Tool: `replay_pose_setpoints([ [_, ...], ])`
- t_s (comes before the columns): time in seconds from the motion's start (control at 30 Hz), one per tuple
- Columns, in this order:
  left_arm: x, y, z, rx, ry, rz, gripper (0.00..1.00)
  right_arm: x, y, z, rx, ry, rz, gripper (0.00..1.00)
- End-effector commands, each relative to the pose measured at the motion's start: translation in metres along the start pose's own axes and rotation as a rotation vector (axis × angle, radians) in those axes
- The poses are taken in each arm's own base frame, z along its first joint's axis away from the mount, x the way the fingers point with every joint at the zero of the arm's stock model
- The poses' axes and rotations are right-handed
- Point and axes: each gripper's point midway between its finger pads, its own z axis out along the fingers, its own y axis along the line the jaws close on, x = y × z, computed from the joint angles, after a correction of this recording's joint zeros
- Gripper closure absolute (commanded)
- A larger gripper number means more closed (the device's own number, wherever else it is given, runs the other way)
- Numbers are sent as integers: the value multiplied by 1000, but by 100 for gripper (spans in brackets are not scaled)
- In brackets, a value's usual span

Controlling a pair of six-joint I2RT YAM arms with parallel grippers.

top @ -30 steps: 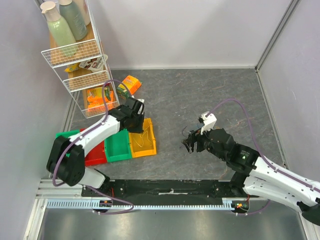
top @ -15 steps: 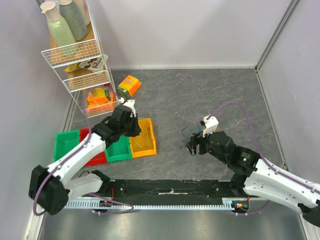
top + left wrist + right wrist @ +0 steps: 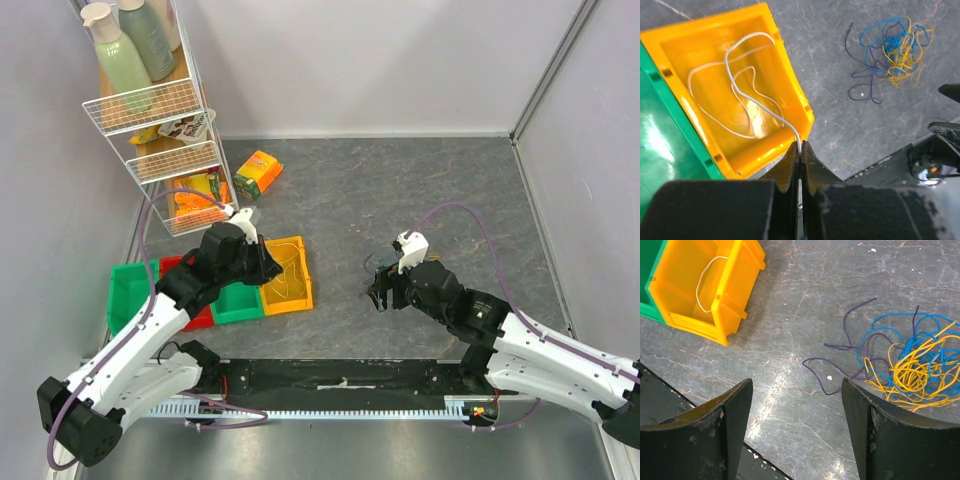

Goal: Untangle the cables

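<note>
The cables lie as a loose tangle [image 3: 912, 365] of blue, yellow and purple wire on the grey floor, also visible in the left wrist view as the tangle [image 3: 892, 50]. One purple strand [image 3: 840, 360] trails out to the left of it. My right gripper [image 3: 797, 382] hangs open over bare floor just left of that strand, with nothing between its fingers. My left gripper [image 3: 800, 145] is shut on a white cable [image 3: 740, 92]. The rest of that cable coils inside the yellow bin [image 3: 785, 85]. From above, the left gripper [image 3: 268, 268] sits over the yellow bin and the right gripper [image 3: 380, 292] covers most of the tangle.
A green bin [image 3: 235, 300], a red bin [image 3: 190, 310] and another green bin [image 3: 128, 290] stand in a row left of the yellow one. A wire rack [image 3: 160, 130] with bottles and packets stands at the back left. An orange packet [image 3: 258, 172] lies on the floor. A black rail [image 3: 340, 375] runs along the near edge.
My left arm's elbow has swung down toward the near edge, and its gripper has drifted slightly nearer over the yellow bin. The right gripper has barely shifted.
</note>
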Motion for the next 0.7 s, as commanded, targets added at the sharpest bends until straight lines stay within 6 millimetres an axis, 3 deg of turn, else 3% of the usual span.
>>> replay_pose_setpoints([
  [0.0, 27, -8, -2, 45, 97, -150, 98, -14, 14, 2, -55, -41, 34, 21],
  [0.1, 39, -23, 10, 118, 182, -219, 98, -18, 17, 1, -64, -39, 20, 21],
  [0.17, 44, -22, 24, 99, 228, -245, 98, -21, 15, 0, -55, -53, 23, 21],
  [0.4, 7, 20, 57, -143, 115, -265, 98, -28, 13, -12, -52, -75, 41, 21],
  [0.57, 0, 48, 83, -254, 66, -257, 98, -25, 9, -20, -59, -95, 68, 21],
  [0.67, 10, 58, 97, -297, 110, -261, 98, -29, 8, -23, -42, -88, 65, 21],
])
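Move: The yellow bin I am filling has its middle only about 4 cm ahead of my left hand, some 2 cm to the right and 14 cm below. The green bin stands beside it, 11 cm farther left and about level with it; the tangled cable pile lies some 28 cm to the yellow bin's right. From my right hand, the yellow bin is about 8 cm ahead, 21 cm left and 13 cm below. With the white cable still pinched in closed fingertips, I lower my left hand about 9 cm towards the yellow bin, easing back 2 cm and a little right at first, then sweeping forward nearly 6 cm. My fingers tip some 20 degrees more downward and swing slightly counter-clockwise. My open, empty right hand rises nearly 3 cm towards the end. ##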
